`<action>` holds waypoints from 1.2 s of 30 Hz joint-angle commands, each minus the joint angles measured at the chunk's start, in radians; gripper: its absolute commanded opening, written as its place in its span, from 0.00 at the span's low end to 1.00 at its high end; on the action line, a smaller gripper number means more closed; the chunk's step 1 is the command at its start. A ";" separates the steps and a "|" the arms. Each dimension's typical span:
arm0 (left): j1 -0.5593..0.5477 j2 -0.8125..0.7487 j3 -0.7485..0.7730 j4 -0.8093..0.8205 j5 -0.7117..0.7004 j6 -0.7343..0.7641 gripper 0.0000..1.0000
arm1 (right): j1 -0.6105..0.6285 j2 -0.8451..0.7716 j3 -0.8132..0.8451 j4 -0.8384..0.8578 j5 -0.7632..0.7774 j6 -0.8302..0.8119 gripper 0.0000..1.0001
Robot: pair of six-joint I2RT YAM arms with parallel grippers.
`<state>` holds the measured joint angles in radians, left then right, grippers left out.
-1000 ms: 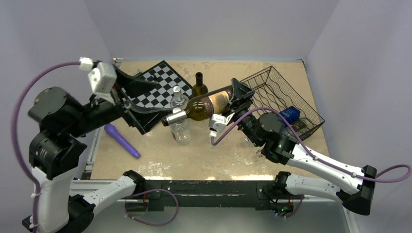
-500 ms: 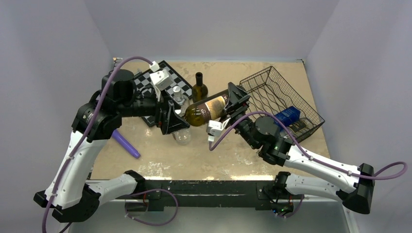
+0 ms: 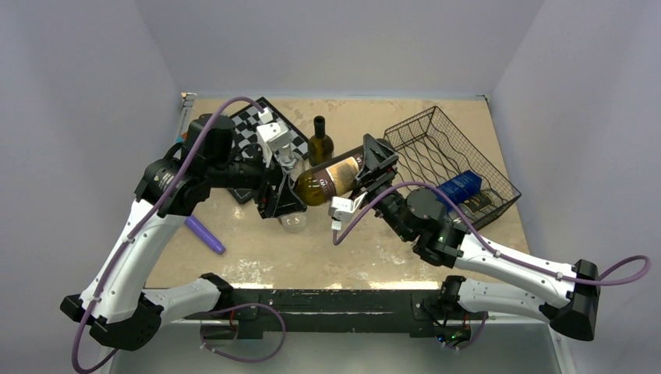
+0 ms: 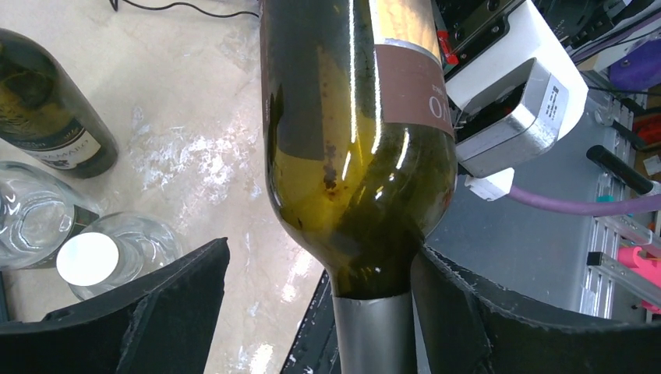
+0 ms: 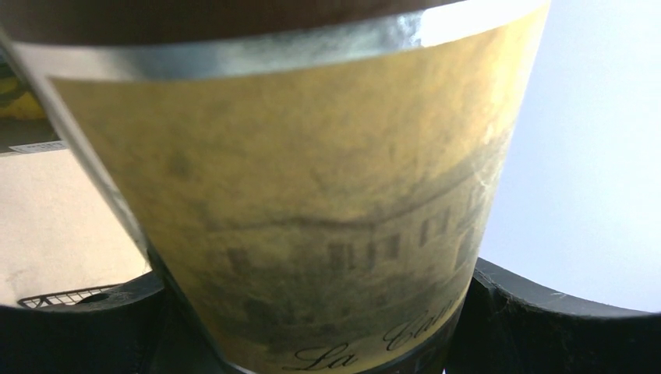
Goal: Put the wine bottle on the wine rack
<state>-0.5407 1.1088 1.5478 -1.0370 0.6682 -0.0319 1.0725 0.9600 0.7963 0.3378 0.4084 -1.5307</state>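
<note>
The wine bottle (image 3: 329, 178), dark green glass with a tan and brown label, hangs sideways above the table with its neck pointing left. My right gripper (image 3: 372, 167) is shut on its labelled body (image 5: 312, 195), one finger on each side (image 5: 312, 312). My left gripper (image 3: 288, 195) is open around the silver-foiled neck (image 4: 372, 335). In the left wrist view its right finger (image 4: 483, 312) rests against the bottle's shoulder, while the left finger (image 4: 171, 304) stands well clear. The wine rack (image 3: 452, 152), black wire, sits at the back right, just behind the bottle's base.
A chessboard (image 3: 251, 134) lies at the back left under my left arm. A dark bottle (image 3: 319, 142) stands upright behind the held one. Clear bottles (image 3: 293, 221) stand below the neck, one white-capped (image 4: 87, 259). A purple object (image 3: 204, 234) lies left. A blue box (image 3: 463, 184) sits in the rack.
My left arm has come down and brought its fingers around the bottle's neck, narrowing them a little. The right gripper and bottle have barely moved.
</note>
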 commanded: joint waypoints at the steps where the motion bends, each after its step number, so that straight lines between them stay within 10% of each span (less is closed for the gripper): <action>1: -0.012 -0.002 -0.013 0.030 -0.014 0.020 0.87 | 0.023 -0.010 0.057 0.180 0.024 0.012 0.00; 13: -0.031 0.002 -0.039 0.030 -0.103 0.026 0.76 | 0.069 0.040 0.184 0.038 0.156 0.144 0.00; 20: -0.032 0.006 -0.040 0.001 -0.139 0.080 0.38 | 0.070 0.039 0.243 -0.042 0.198 0.257 0.00; 36: -0.041 0.054 -0.059 0.041 -0.128 0.064 0.09 | 0.079 -0.001 0.349 -0.244 0.202 0.507 0.00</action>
<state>-0.5835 1.1336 1.5066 -1.0634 0.6029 0.0204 1.1301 1.0363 1.0126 -0.1783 0.6182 -1.2644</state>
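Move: The wine bottle lies roughly level in the right hand. Its middle is about 6 cm left and 3 cm back of that hand, and about 10 cm right and 5 cm ahead of the left hand, whose open fingers already straddle the neck. The clear bottle is 8 cm ahead, 3 cm left and 24 cm below the left hand. The wine rack lies 14 cm ahead of the right hand, 28 cm right and 32 cm below; the blue bottle in it is 6 cm ahead, 29 cm right, 30 cm below. Down go both hands with the wine bottle: the right, keeping its grip on the body, sinks about 4 cm while its fingers tip down nearly 20 degrees and swing slightly clockwise. The left sinks some 3 cm around the neck, its fingers closing midway from wide open to pinch the neck capsule, then holding it. ##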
